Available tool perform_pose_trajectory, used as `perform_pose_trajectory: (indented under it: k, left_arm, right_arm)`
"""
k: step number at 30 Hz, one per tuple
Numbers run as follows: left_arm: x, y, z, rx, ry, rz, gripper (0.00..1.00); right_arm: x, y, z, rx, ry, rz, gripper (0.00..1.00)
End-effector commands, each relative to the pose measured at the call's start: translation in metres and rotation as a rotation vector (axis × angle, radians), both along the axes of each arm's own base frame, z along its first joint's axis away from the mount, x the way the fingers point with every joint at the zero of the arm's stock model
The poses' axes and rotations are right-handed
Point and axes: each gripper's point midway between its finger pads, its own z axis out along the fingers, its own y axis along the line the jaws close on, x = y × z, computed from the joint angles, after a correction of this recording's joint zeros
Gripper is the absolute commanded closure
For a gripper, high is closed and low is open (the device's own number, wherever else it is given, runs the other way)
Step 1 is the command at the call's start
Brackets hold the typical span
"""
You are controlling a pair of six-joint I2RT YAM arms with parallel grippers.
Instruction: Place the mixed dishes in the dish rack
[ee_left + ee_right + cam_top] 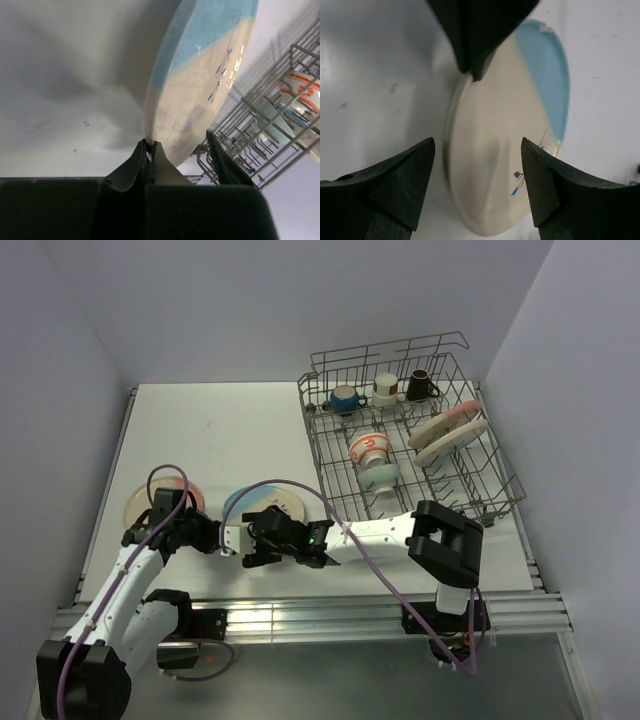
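My left gripper (150, 143) is shut on the rim of a cream plate with a blue half (200, 85), which it holds tilted up on edge above the white table. In the top view this plate (270, 502) sits near the front centre, with the left gripper (222, 538) at its near-left edge. My right gripper (477, 145) is open, one finger on either side of the plate (495, 150) and neither touching it. A pink-and-cream plate (160, 502) lies flat under the left arm. The dish rack (500, 465) stands at the far right.
The rack holds three mugs (385, 388) along its back row, an orange-red bowl (368, 448), a pale teal bowl (380, 476) and two plates (448, 432) standing on edge. Both arms cross the front of the table. Grey walls close in on the left, back and right.
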Motion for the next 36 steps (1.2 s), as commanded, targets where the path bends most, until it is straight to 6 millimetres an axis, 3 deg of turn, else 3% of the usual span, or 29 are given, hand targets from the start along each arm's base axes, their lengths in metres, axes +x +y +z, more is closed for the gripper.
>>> perform_pose_trajectory:
  k: [1, 5, 9, 12, 13, 15, 16, 18, 19, 20, 24, 27, 29, 31, 32, 33, 34, 36]
  left_arm:
    - [0.014, -0.018, 0.039, -0.130, -0.152, -0.069, 1.00]
    - [0.012, -0.019, 0.046, -0.161, -0.167, -0.072, 1.00]
    - [0.011, -0.017, 0.050, -0.178, -0.173, -0.064, 1.00]
    - [0.012, -0.013, 0.052, -0.176, -0.176, -0.050, 1.00]
    - [0.012, -0.012, 0.053, -0.176, -0.179, -0.049, 1.00]
    - [0.012, -0.012, 0.055, -0.179, -0.186, -0.047, 1.00]
    - [0.013, -0.010, 0.056, -0.180, -0.191, -0.042, 1.00]
    - [0.014, -0.009, 0.060, -0.179, -0.210, -0.041, 0.93]
    - [0.013, -0.008, 0.061, -0.176, -0.209, -0.041, 0.85]
    - [0.014, -0.007, 0.065, -0.167, -0.221, -0.037, 0.66]
    - [0.013, 0.008, 0.076, -0.049, -0.258, -0.030, 0.35]
    - [0.009, 0.024, 0.095, 0.071, -0.304, -0.033, 0.26]
    - [0.008, 0.042, 0.114, 0.196, -0.361, -0.011, 0.26]
    - [0.005, 0.056, 0.128, 0.276, -0.394, 0.021, 0.25]
    - [0.005, 0.069, 0.146, 0.343, -0.446, 0.064, 0.25]
    - [0.000, 0.075, 0.149, 0.388, -0.451, 0.062, 0.25]
    - [-0.004, 0.084, 0.165, 0.430, -0.494, 0.095, 0.25]
    - [-0.009, 0.095, 0.172, 0.497, -0.514, 0.114, 0.23]
  right_arm:
    - [0.030, 0.014, 0.018, 0.113, -0.121, -0.121, 0.25]
    - [0.036, 0.014, 0.000, 0.070, -0.169, -0.131, 0.30]
    - [0.039, 0.012, 0.001, 0.068, -0.235, -0.135, 0.39]
    - [0.043, 0.008, 0.005, 0.055, -0.293, -0.136, 0.56]
    - [0.043, 0.008, 0.007, 0.056, -0.303, -0.136, 0.68]
    - [0.044, 0.008, 0.013, 0.058, -0.322, -0.126, 0.80]
    - [0.045, 0.008, 0.016, 0.061, -0.324, -0.125, 0.91]
    - [0.043, 0.011, 0.025, 0.073, -0.324, -0.114, 1.00]
    - [0.043, 0.012, 0.031, 0.084, -0.324, -0.110, 1.00]
    - [0.041, 0.014, 0.041, 0.106, -0.321, -0.094, 1.00]
    - [0.036, 0.020, 0.072, 0.122, -0.285, -0.014, 1.00]
    - [0.032, 0.021, 0.097, 0.106, -0.227, 0.077, 1.00]
    - [0.035, 0.014, 0.111, 0.090, -0.198, 0.126, 1.00]
    - [0.023, 0.012, 0.124, 0.037, -0.166, 0.241, 1.00]
    - [0.022, 0.011, 0.131, 0.032, -0.172, 0.259, 1.00]
    - [0.022, 0.010, 0.142, 0.033, -0.179, 0.274, 1.00]
    - [0.019, 0.010, 0.148, 0.044, -0.170, 0.296, 1.00]
    - [0.019, 0.008, 0.169, 0.067, -0.179, 0.302, 1.00]
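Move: The left hand still pinches the raised near-left rim of the blue plate, whose middle lies about 4 cm ahead, 8 cm to its right and 3 cm lower. From the open right hand, that middle is roughly 4 cm ahead, 4 cm left and 3 cm below. The pink plate is some 6 cm ahead, 18 cm left and 7 cm below; the dish rack's middle is about 22 cm ahead, 39 cm right and 3 cm lower. Right hand reaches about 5 cm forward, pinches the blue plate's rim, lifts; left lets go, rising 17 cm. ##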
